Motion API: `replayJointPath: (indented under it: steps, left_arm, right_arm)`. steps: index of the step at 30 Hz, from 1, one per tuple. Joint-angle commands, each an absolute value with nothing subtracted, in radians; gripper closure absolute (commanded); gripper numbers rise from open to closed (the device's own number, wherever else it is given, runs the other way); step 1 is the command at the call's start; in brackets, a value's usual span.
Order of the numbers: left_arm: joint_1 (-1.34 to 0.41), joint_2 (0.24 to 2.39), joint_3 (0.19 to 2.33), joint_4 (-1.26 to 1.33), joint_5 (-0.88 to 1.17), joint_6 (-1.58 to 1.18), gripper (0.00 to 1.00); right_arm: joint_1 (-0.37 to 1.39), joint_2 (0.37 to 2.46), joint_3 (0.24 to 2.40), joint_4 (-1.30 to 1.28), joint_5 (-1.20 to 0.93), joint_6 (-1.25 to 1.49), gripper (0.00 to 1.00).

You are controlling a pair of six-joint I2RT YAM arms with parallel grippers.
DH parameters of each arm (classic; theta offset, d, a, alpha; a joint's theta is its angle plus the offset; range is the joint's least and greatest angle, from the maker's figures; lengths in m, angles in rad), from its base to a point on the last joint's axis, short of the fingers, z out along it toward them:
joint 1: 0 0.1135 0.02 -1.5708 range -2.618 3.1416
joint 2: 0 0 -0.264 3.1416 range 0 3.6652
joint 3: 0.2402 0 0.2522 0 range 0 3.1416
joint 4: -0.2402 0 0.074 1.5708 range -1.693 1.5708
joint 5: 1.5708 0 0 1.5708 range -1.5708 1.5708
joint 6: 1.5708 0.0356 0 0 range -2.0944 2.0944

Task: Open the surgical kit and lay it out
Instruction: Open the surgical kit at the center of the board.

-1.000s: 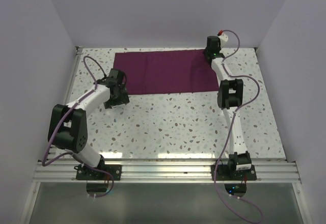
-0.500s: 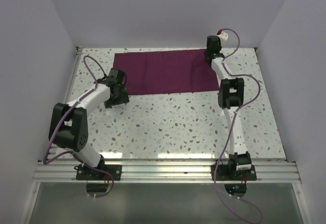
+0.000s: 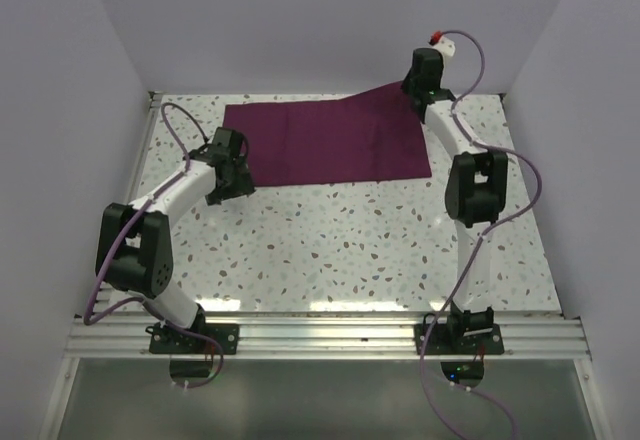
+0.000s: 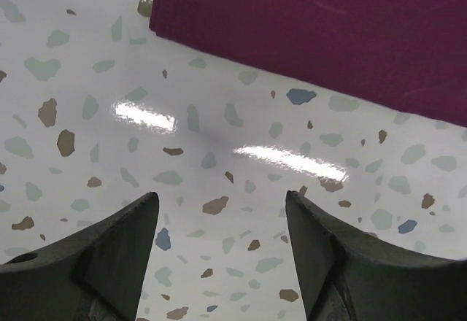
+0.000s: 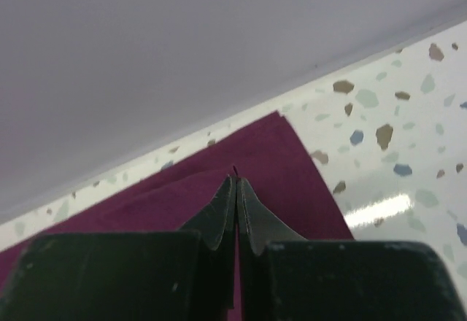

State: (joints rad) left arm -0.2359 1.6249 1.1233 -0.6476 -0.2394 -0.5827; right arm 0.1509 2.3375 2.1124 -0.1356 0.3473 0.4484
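The surgical kit shows as a flat dark purple cloth wrap (image 3: 320,140) lying on the far half of the speckled table. My right gripper (image 3: 415,90) is shut on the wrap's far right corner and holds it raised off the table. In the right wrist view the fingertips (image 5: 236,179) are pressed together with a thin edge of purple cloth (image 5: 292,168) between them. My left gripper (image 3: 237,178) hovers open over bare table just off the wrap's near left corner. In the left wrist view nothing lies between the spread fingers (image 4: 221,200), and the cloth (image 4: 328,29) lies beyond them.
Lilac walls (image 3: 330,20) close in the table at the back and on both sides. A metal rail (image 3: 320,335) runs along the near edge by the arm bases. Purple cables loop from both arms.
My right gripper shut on the wrap's far right corner and rose, lifting that corner. The left arm barely moved and stayed open.
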Motion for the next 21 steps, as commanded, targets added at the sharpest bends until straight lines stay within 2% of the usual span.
replayJointPath:
  steps: [1, 5, 10, 12, 17, 21]
  left_arm:
    - [-0.229, 1.603, 1.204, -0.600, -0.247, -0.566, 0.25]
    - [-0.227, 1.641, 1.265, -0.589, -0.250, -0.568, 0.25]
    - [-0.218, 1.660, 1.348, -0.592, -0.288, -0.566, 0.25]
    - [-0.212, 1.658, 1.364, -0.591, -0.313, -0.569, 0.25]
    - [-0.207, 1.646, 1.355, -0.597, -0.334, -0.603, 0.25]
    - [-0.206, 1.621, 1.336, -0.618, -0.337, -0.626, 0.25]
  right_arm:
    - [0.210, 2.098, 1.874, -0.172, 0.264, 0.475, 1.00]
    - [0.308, 1.843, 1.541, -0.235, 0.183, 0.506, 1.00]
    - [0.397, 1.570, 1.240, -0.512, 0.069, 0.511, 1.00]
    - [0.405, 1.445, 1.174, -0.698, 0.074, 0.524, 1.00]
    - [0.403, 1.218, 1.003, -0.964, 0.142, 0.506, 1.00]
    - [0.405, 1.184, 1.003, -1.108, 0.150, 0.494, 1.00]
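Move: The right hand holds the raised far right corner of the folded cloth; its goal, bare board in front of the cloth, is roughly 43 cm back, 4 cm left and 15 cm down. The cloth's near right corner lies 28 cm back, 7 cm right; the cloth's middle 15 cm back, 25 cm left, both 16 cm below. From the left hand, that bare board is about 10 cm back, 48 cm right and 4 cm down. Right hand keeps pinching the corner, sweeping it back 43 cm; open left hand rises and advances 6 cm each. ##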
